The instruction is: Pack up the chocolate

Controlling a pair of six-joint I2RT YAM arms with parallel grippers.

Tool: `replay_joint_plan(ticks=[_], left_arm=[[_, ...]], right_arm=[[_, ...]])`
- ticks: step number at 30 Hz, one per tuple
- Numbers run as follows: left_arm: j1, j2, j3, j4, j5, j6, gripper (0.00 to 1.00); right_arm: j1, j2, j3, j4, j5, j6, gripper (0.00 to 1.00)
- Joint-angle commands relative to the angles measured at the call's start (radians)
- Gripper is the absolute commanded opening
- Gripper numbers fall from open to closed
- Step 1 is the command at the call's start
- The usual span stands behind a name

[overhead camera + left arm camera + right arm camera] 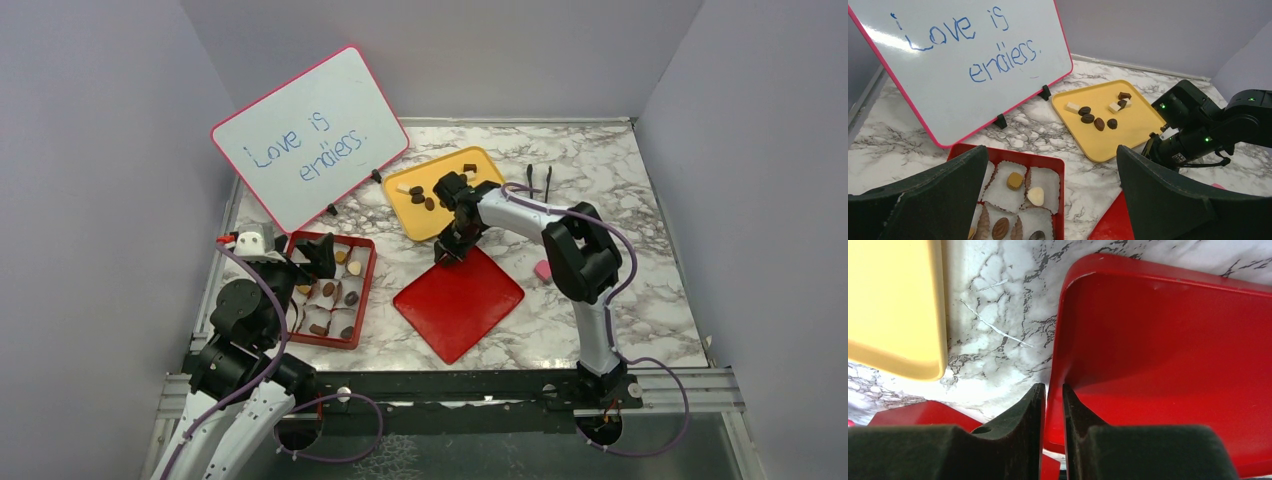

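Several chocolate pieces (1088,118), mostly dark brown with some cream ones, lie on a yellow tray (472,160). More pieces (1015,180) sit in white paper cups inside the red box (366,290). My left gripper (1052,150) hangs wide open above the box's far end, holding nothing. A flat red lid (460,300) lies right of the box, in front of the tray. My right gripper (1053,387) is shut on the lid's rim (1168,340) partway along its far-left edge, one finger inside and one outside. The tray's corner (893,305) lies just to the left of it.
A pink-framed whiteboard (310,135) stands propped at the back left. Black tongs (540,180) lie right of the tray and a small pink cube (543,270) sits right of the lid. Walls close in the marble table on three sides.
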Motion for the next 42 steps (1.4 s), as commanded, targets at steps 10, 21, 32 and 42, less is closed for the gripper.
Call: replay_joint_plan(ticks=[10,21,32,42], left_arm=[[-0.002,-0.009,-0.008,0.014,0.009,0.013,0.99],[-0.002,0.002,-0.009,0.014,0.011,0.009,0.99],[-0.002,0.006,-0.010,0.014,0.049,-0.014,0.99],[-0.002,0.052,0.008,0.012,0.204,-0.073,0.97]], right_arm=[[0.032,-0.046,-0.009,-0.022,0.049,-0.048,0.05],[0.039,-0.284,-0.163,-0.005,0.019,-0.123,0.01],[0.039,-0.616,-0.319,0.143,-0.044,-0.266,0.01],[0.039,-0.946,-0.462,0.384,-0.286,-0.450,0.01]])
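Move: Between the right hand's slightly open fingers lies the far-left rim of the empty red lid, whose middle is about 8 cm back and 4 cm right, nearly at finger height. From this hand the yellow tray's middle lies roughly 13 cm ahead and 2 cm right, the chocolate box 22 cm left and 5 cm back, the pink block 20 cm right and 2 cm back. From the left hand the lid's middle is about 26 cm right, 1 cm ahead and 28 cm below. Closing its fingers on the rim of the red lid, the right hand pinches it, then lifts about 20 cm, drawing back some 8 cm and slightly right, away from the yellow tray. As it rises the wrist tips the fingers from pointing down towards forward and left, turning some 40 degrees in all. Late on, the left hand starts easing right about 2 cm, fingers wide open. ##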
